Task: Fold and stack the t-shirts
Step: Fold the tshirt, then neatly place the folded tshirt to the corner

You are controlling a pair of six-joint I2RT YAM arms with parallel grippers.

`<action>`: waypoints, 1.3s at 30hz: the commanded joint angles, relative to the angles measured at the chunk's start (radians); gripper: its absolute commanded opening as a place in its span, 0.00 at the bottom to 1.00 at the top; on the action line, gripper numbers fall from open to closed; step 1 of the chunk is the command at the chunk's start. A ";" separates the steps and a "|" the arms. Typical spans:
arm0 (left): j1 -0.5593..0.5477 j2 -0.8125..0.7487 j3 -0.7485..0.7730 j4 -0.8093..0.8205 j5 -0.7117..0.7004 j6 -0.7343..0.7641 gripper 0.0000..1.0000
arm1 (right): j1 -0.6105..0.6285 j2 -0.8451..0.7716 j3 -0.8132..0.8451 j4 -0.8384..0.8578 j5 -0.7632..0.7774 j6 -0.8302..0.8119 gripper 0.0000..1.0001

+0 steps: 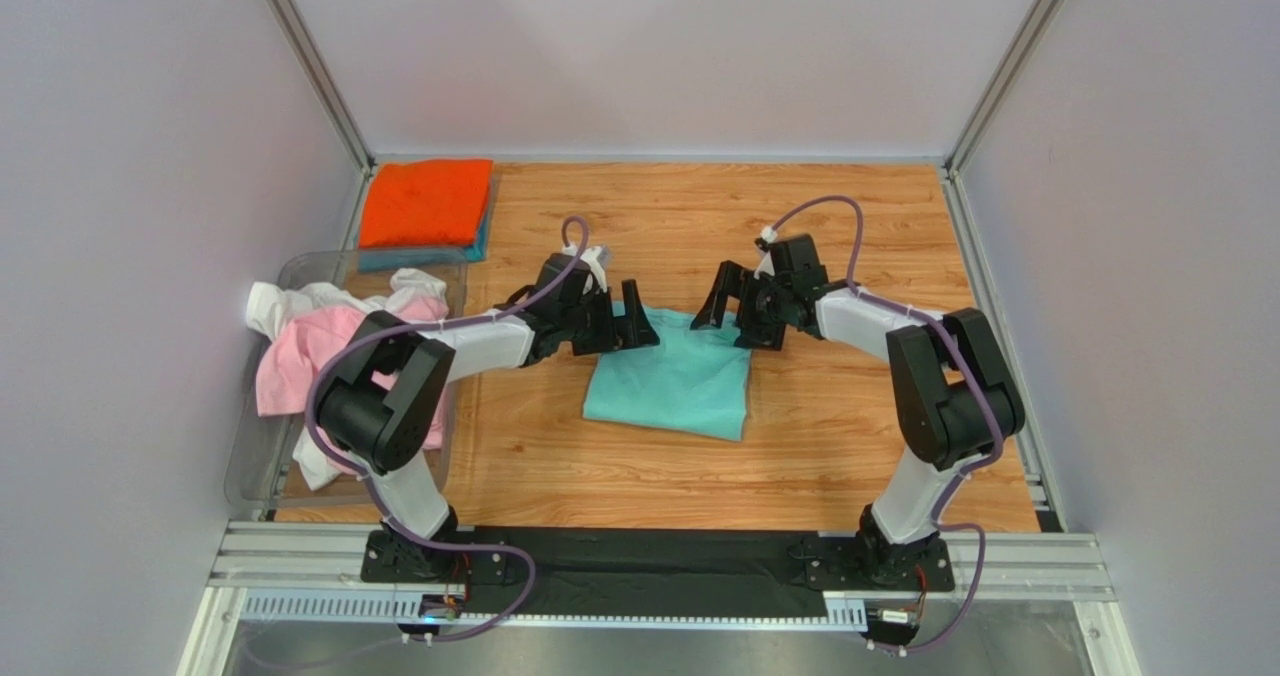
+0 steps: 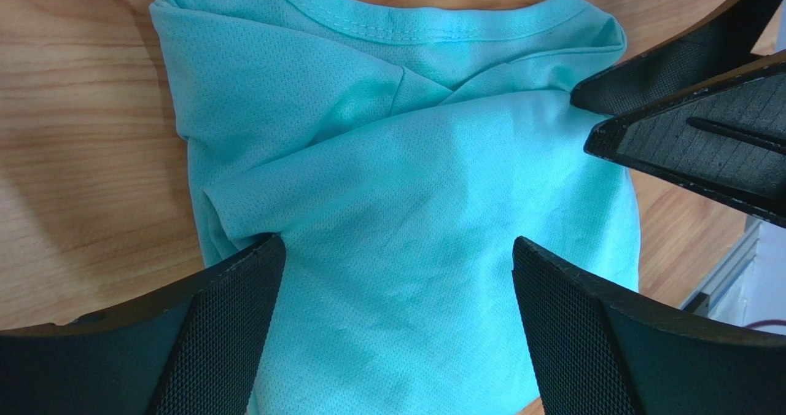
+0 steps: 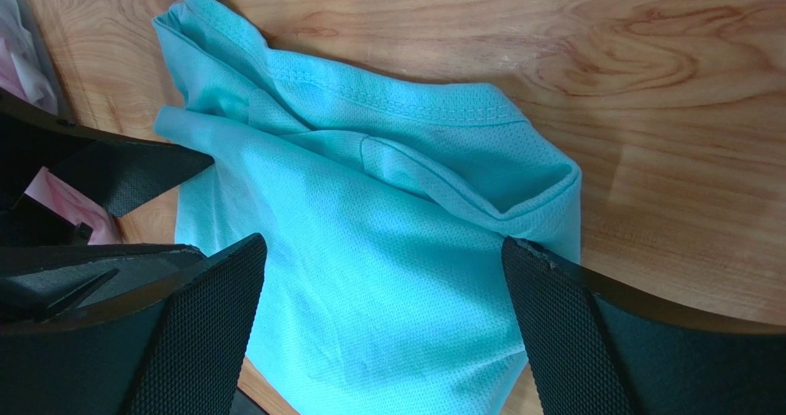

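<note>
A mint-green t-shirt (image 1: 672,381) lies folded in the middle of the wooden table, its collar edge at the far side. My left gripper (image 1: 637,321) hangs open over the shirt's far left corner, and my right gripper (image 1: 721,304) hangs open over its far right corner. In the left wrist view the shirt (image 2: 397,157) fills the space between my open left gripper (image 2: 397,249), with nothing pinched. The right wrist view shows the same shirt (image 3: 387,212) below my open right gripper (image 3: 383,247). An orange t-shirt (image 1: 428,201) rests folded on a teal-blue one (image 1: 451,249) at the back left.
A clear plastic bin (image 1: 263,436) at the left edge holds a crumpled pink t-shirt (image 1: 308,354) and a white one (image 1: 323,301). Grey walls close in both sides and the back. The two grippers' fingertips stand close to each other over the collar.
</note>
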 commanded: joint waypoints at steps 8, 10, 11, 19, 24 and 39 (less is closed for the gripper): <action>0.001 -0.445 -0.052 -0.249 -0.130 0.080 1.00 | -0.002 -0.430 -0.003 -0.144 0.070 -0.078 1.00; 0.002 -0.536 -0.071 -0.305 -0.153 0.077 1.00 | -0.002 -0.598 -0.067 -0.180 0.090 -0.075 1.00; 0.002 -0.627 -0.080 -0.355 -0.157 0.072 1.00 | -0.002 -0.656 -0.093 -0.190 0.103 -0.068 1.00; 0.007 -0.981 -0.304 -0.397 -0.335 -0.046 1.00 | -0.003 -1.124 -0.380 -0.238 0.232 0.026 1.00; 0.007 -1.027 -0.356 -0.403 -0.354 -0.038 1.00 | -0.003 -1.244 -0.469 -0.313 0.215 0.058 1.00; 0.005 -0.572 -0.291 -0.155 -0.173 0.003 0.97 | -0.003 -1.291 -0.560 -0.332 0.196 0.089 1.00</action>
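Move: Near the far-left part of the folded t-shirt, the left hand has the shirt's middle about 6 cm back, 5 cm to its right and some 2 cm below. From it, the orange folded stack lies some 16 cm ahead and 26 cm left, the clothes bin about 7 cm back and 32 cm left. The right hand is near the far-right part, the same middle about 6 cm back, 7 cm left and 2 cm down. Lifting off the shirt's far edge with fingers wide open, both hands arch up nearly 20 cm while drawing back and apart, then sink. The left comes down low beside the shirt's left edge, some 10 cm left of its start; the right ends about 15 cm back, higher, off the near-right corner, its fingers having tipped up some 35 degrees and partly back down. ##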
